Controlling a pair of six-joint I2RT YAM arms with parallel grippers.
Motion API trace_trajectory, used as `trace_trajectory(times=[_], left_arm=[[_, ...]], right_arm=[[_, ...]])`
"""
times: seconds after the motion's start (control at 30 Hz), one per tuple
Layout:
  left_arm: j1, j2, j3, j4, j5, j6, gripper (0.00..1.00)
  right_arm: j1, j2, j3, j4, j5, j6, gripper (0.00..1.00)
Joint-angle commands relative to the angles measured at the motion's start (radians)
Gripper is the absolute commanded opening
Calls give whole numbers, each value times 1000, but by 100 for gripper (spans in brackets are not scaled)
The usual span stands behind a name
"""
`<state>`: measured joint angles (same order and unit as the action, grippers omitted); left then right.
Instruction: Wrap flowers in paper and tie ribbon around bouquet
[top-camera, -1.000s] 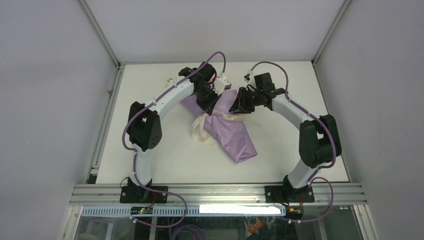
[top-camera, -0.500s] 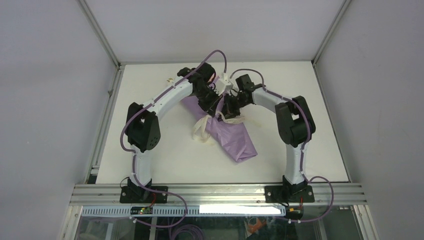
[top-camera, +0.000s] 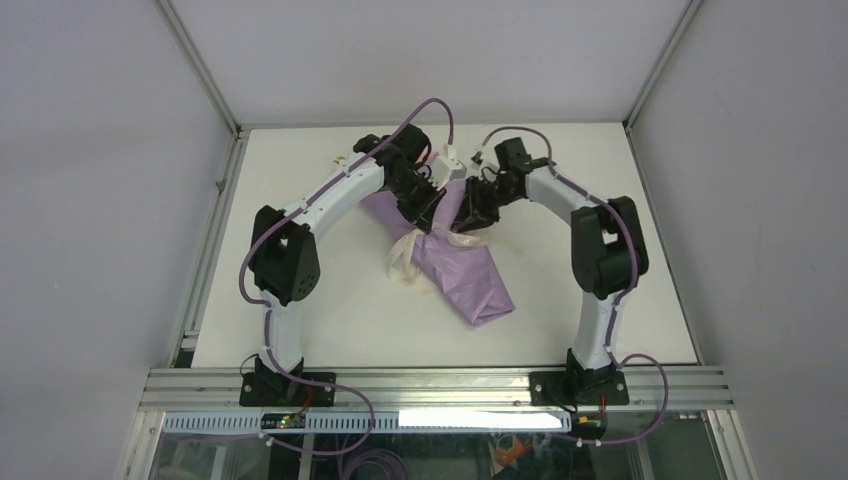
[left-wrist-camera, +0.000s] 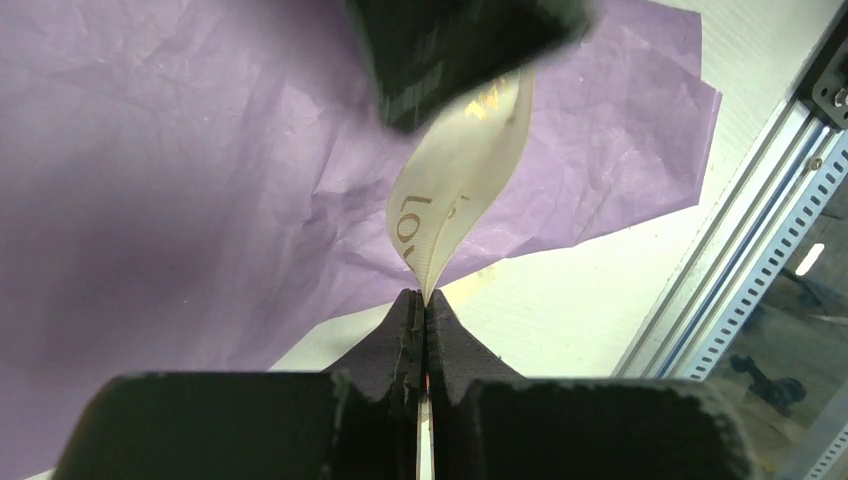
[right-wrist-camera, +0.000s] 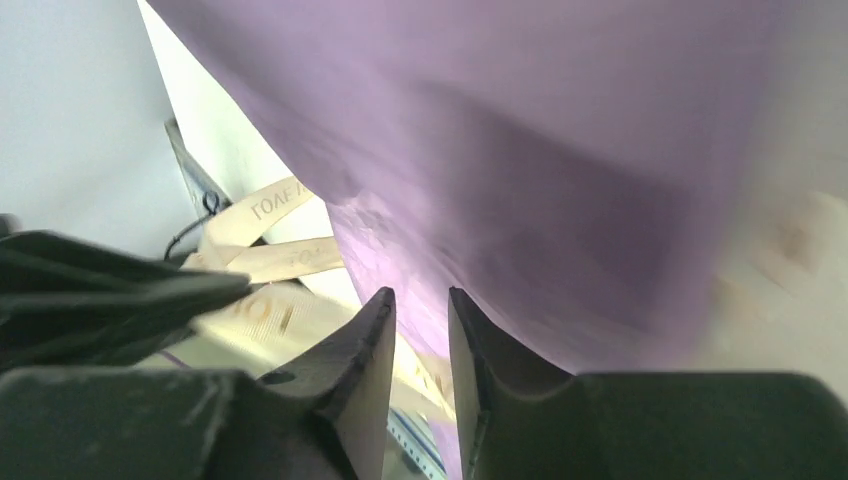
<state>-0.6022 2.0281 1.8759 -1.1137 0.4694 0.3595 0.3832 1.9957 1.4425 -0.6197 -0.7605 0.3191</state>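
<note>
The bouquet (top-camera: 462, 270) lies on the table as a lilac-purple paper cone, narrow end toward the front right. The flowers are hidden under the arms. The cream ribbon (top-camera: 405, 255) loops around the cone's middle. My left gripper (left-wrist-camera: 425, 298) is shut on a printed strand of ribbon (left-wrist-camera: 455, 190) that rises from its tips over the paper (left-wrist-camera: 200, 180). In the top view the left gripper (top-camera: 437, 212) and right gripper (top-camera: 463, 218) nearly touch above the cone. My right gripper (right-wrist-camera: 420, 297) stands open by a narrow gap, nothing pinched, with ribbon strands (right-wrist-camera: 270, 255) beside it and paper (right-wrist-camera: 560, 150) close ahead.
The white table (top-camera: 330, 320) has aluminium frame posts at its back corners and a rail (top-camera: 430, 385) along the front where both arm bases are bolted. A slotted rail (left-wrist-camera: 740, 270) shows at the table's edge in the left wrist view.
My right arm has lowered its gripper a little, still close beside the left gripper. The left arm and the bouquet have barely moved.
</note>
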Motion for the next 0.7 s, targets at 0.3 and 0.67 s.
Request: trace_trajectory(times=[0.3,0.67], left_arm=[[-2,-96,-43,23,-19,89,0],[-2,-99,-49,15,-26,97,0]], right_arm=[[-107,-175,105,-353,-97,-738,46],[-86,-116,124,-331,-53,-982,56]])
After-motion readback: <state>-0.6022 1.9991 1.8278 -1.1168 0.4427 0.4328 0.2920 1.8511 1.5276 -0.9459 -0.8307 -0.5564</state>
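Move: Just right of the left fingertips, the pale ribbon crosses the purple-wrapped bouquet. Its right-hand stretch lies about 2 cm back, 3 cm right and 4 cm below the right hand. From the right hand, the ribbon loop on the left is some 7 cm back and 12 cm left, and the wrapper's lower end 17 cm back and 8 cm right. From the left hand, the right-hand stretch is about 2 cm back, 9 cm right and 8 cm down. Backing off from the left gripper, the right hand sweeps about 6 cm right and nearly as far up, first swinging slightly forward and then returning. Its fingers open wider over the ribbon while the wrist rolls some 40 degrees counter-clockwise about their pointing line. The left hand eases only about a centimetre left and keeps its pinch on the ribbon. ##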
